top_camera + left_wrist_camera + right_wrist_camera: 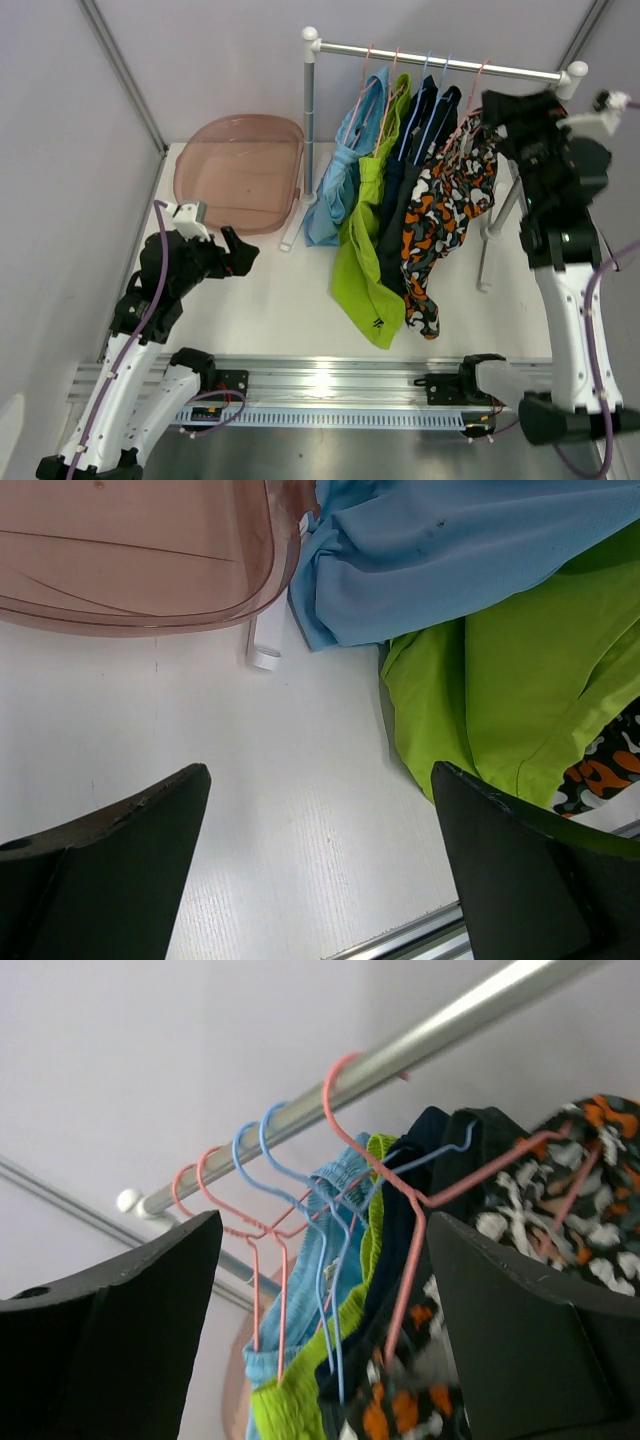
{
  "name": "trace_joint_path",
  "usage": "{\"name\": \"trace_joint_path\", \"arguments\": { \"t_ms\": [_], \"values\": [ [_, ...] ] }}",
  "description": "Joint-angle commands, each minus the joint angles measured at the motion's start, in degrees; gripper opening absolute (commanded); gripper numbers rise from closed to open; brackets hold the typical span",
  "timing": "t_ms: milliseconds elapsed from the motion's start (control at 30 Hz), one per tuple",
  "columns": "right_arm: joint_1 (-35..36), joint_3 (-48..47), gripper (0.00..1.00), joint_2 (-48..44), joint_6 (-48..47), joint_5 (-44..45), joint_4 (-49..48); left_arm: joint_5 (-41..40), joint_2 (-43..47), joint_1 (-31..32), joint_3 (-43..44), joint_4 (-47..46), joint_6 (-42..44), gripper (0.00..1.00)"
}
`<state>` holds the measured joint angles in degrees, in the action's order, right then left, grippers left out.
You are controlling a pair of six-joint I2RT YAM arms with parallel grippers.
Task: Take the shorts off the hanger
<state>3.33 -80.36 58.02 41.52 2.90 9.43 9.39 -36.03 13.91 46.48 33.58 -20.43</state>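
Several shorts hang on wire hangers from the rack's rail (440,62): light blue (335,195), lime green (368,260), dark navy (412,140) and orange-black-white patterned shorts (447,205). My right gripper (483,118) is raised at the rail's right end, open, right beside the patterned shorts. In the right wrist view its gap (325,1250) frames the pink hanger (405,1220) that carries the patterned shorts (560,1190); contact cannot be made out. My left gripper (243,252) hovers open and empty over the table, left of the shorts (320,810).
A translucent pink basin (240,170) lies at the back left of the table, its rim (140,615) ahead of my left gripper. The rack's white post (310,110) and foot (268,645) stand between the basin and the light blue shorts (450,550). A metal rail (330,385) runs along the near edge.
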Motion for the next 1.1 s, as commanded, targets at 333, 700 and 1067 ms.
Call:
{"name": "trace_joint_path", "arguments": {
  "t_ms": [333, 700, 1067],
  "values": [
    [8.2, -21.4, 0.82, 18.2, -9.8, 12.7, 20.5, -0.2, 1.8, 0.4, -0.6, -2.4, 0.6, 0.99],
    [8.4, -11.1, 0.74, 16.3, -6.0, 10.9, 18.6, 0.9, 0.9, 0.4, -0.6, -2.8, 0.7, 0.98],
    [8.4, -12.3, 0.45, 21.2, -5.7, 8.4, 15.8, 0.1, 1.1, 0.4, -0.8, -2.6, 0.6, 0.98]
  ]
}}
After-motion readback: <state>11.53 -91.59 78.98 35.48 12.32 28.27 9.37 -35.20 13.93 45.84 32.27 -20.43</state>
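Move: The patterned camo shorts' waistband, hanging from the pink hanger, lies about 11 cm ahead of the open right hand, 4 cm to its left and 13 cm lower. The pink hanger's hook on the rail is roughly 13 cm ahead, 3 cm left and 2 cm up; the dark shorts' waist is some 14 cm ahead, 10 cm left and 13 cm down. From the left hand the camo waistband is about 32 cm ahead, 43 cm right and 14 cm higher. Bring the right gripper down about 13 cm and forward some 9 cm, drifting a little left, from in front of the rail to the camo shorts' waistband under the pink hanger. Reach forward first, ease back 2 or 3 cm while sinking, then push in again. Tip the fingers down nearly 30 degrees and close them to about half, with the waist fabric between them. ##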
